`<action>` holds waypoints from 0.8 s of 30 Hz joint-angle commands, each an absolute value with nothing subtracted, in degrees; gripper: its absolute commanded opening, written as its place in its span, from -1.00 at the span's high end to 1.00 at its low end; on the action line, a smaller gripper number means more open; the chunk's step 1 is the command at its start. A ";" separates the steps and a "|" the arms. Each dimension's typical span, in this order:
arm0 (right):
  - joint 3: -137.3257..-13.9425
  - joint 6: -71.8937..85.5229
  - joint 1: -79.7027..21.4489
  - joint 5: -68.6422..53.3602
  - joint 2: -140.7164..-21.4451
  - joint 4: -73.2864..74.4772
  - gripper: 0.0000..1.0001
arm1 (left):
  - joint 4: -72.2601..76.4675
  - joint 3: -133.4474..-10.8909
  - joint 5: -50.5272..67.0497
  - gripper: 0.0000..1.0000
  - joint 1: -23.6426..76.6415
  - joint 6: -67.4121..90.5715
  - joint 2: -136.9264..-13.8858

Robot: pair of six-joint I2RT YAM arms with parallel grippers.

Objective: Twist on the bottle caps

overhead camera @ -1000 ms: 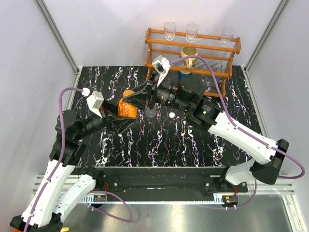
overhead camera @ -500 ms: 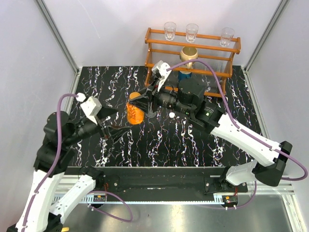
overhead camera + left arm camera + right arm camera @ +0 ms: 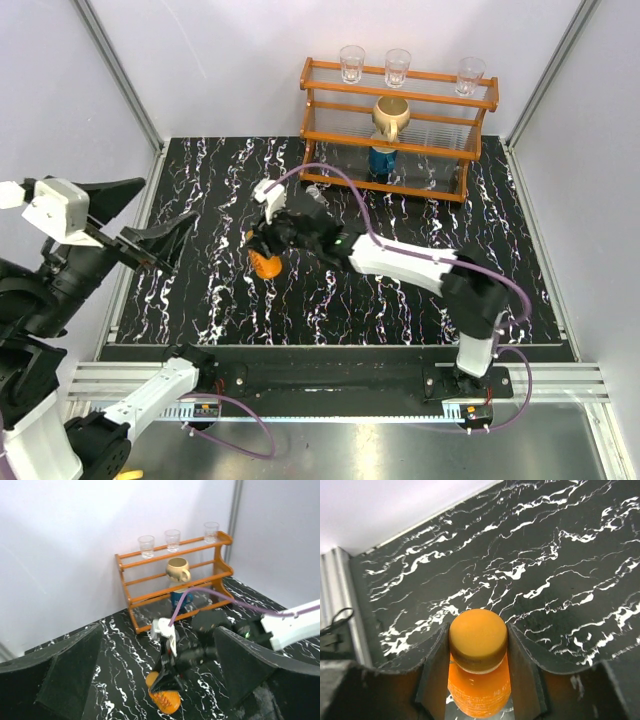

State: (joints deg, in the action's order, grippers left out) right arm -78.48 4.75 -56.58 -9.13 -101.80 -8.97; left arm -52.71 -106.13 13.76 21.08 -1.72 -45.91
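Observation:
The short orange bottle (image 3: 266, 266) is near the middle of the black marbled table (image 3: 400, 300). Its orange cap (image 3: 478, 639) sits on its neck. My right gripper (image 3: 478, 636) is shut on that cap, one black finger on each side, with the bottle body (image 3: 480, 692) below. The left wrist view shows the same bottle (image 3: 169, 701) under the right gripper (image 3: 167, 677). My left gripper (image 3: 168, 198) is raised at the far left, wide open and empty, well away from the bottle. The blue cap and the clear bottle cannot be made out for certain.
A wooden rack (image 3: 400, 105) stands at the table's back. It carries three clear glasses (image 3: 398, 66) on top and a tan mug (image 3: 390, 115) on its middle shelf. A blue thing (image 3: 382, 160) stands below the mug. Grey walls close in left and right.
My left gripper opened, let go of the orange bottle and drew back up to the far left. My right gripper, still on the cap, moved down and a little left with the bottle.

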 commanded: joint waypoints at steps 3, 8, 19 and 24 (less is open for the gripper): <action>-91.83 -1.39 -59.23 -6.77 -116.26 -21.07 0.53 | -56.16 -107.05 4.31 -0.98 20.92 1.30 -47.90; -97.03 -3.16 -60.38 -3.96 -125.50 -31.10 0.48 | -55.90 -106.17 4.22 -0.98 20.92 2.02 -47.37; -103.71 -6.25 -63.28 4.04 -136.31 -39.90 0.38 | -55.02 -102.75 4.48 -0.98 20.92 3.69 -46.41; -100.21 -4.66 -64.51 6.32 -136.67 -42.71 0.37 | -54.58 -101.87 4.57 -0.98 20.92 4.30 -46.32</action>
State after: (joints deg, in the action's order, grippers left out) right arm -101.01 -5.02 -63.26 2.50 -136.68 -35.75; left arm -56.97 -102.17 5.93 21.08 2.66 -46.83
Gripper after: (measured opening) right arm 0.489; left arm 0.987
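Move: The right hand already holds the capped orange bottle, its body a few cm below the fingers, and is taking it to the bare left part of the marble table, about 5 cm ahead, 15 to the left and 20 down. From this hand the clear bottle stands about 16 ahead, 10 right and 10 lower; the wooden rack is some 32 ahead and 29 right, 5 lower. The orange bottle is about 15 ahead of the left hand, 8 right and 35 below. Leftward and down, a little forward, the right hand carries the orange bottle about 14 cm towards the bare left side of the table. It sinks 6 cm early, then mostly sweeps left, slowing, while rolling about 15 degrees so its forward side lifts; its pinch around the cap and neck holds. The open, empty left hand tips slightly down, easing forward and down about 5 cm. ##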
